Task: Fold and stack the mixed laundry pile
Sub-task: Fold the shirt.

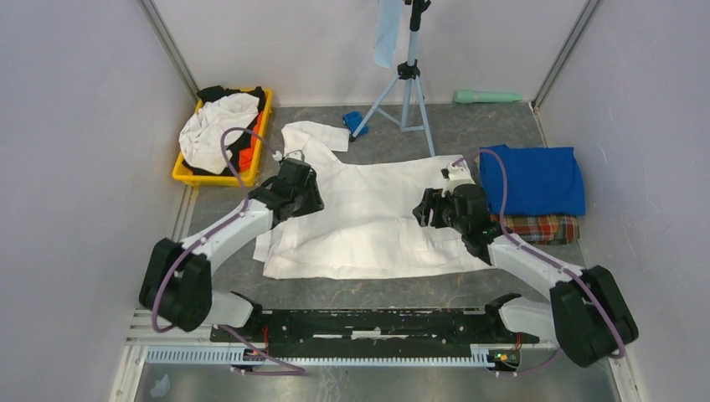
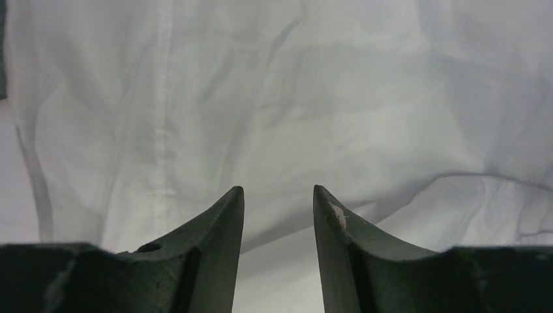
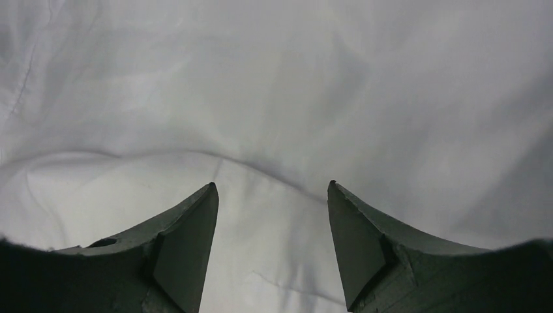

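A large white shirt (image 1: pixel 368 222) lies spread flat across the middle of the table. My left gripper (image 1: pixel 308 188) hovers over its left shoulder area. In the left wrist view it (image 2: pixel 277 189) is open, with only white fabric (image 2: pixel 280 98) below it. My right gripper (image 1: pixel 425 209) is over the shirt's right half. It (image 3: pixel 271 184) is also open over a soft fold of the white cloth (image 3: pixel 274 98), holding nothing. A folded royal-blue T-shirt (image 1: pixel 532 180) rests on a red-green plaid cloth (image 1: pixel 544 228) at the right.
A yellow bin (image 1: pixel 179 174) at the back left holds white, black and orange garments (image 1: pixel 219 126). A tripod (image 1: pixel 410 84) with a hanging pale-blue cloth (image 1: pixel 387 33) stands at the back. A small bright-blue object (image 1: pixel 355 122) lies by its foot, and a green item (image 1: pixel 487 96) by the back wall.
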Robot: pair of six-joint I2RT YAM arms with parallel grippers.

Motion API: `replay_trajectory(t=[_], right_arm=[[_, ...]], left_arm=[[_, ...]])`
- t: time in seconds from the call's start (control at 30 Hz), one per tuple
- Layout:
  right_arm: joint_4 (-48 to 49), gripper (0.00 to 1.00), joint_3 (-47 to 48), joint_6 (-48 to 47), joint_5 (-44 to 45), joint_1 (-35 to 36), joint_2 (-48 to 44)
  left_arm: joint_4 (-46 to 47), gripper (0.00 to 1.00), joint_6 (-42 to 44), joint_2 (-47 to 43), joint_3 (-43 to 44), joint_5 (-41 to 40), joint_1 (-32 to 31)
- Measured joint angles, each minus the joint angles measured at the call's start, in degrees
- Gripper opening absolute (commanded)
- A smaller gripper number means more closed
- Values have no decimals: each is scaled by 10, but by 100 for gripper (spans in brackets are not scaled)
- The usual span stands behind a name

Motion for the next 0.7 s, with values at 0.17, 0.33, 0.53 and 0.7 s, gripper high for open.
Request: replay_trajectory(t=[0.17,0.33,0.53,0.7], right_arm=[[52,68,52,-17,-2,0,127],[68,68,48,-23,-14,1,195],[94,68,-8,-23,5,3,150],[117,68,-76,-13,16,10,83]], left_arm=[[22,48,8,122,45,23,0],[22,47,15,203,64,42,0],[38,46,15,184,30,40,-2],[68,46,10,122,-43,40,-18]])
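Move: The white shirt lies spread below both open grippers: its middle is about 16 cm to the right of the left hand, level with it and 8 cm down, with its outstretched sleeve roughly 21 cm straight ahead of that hand. The yellow basket is some 22 cm ahead and 23 cm left of the left hand. From the right hand, the shirt's middle is about 2 cm ahead, 12 cm left and 6 cm down; the blue folded cloth is about 12 cm ahead and 28 cm right. Bring both grippers down onto the shirt together, easing 2-3 cm forward as they sink: the left about 8 cm, tipping some 10 degrees further down, the right about 6 cm. Then, with the fingers kept open and their tips pressed on the cloth, draw both hands level back towards the base by roughly 4 cm. ##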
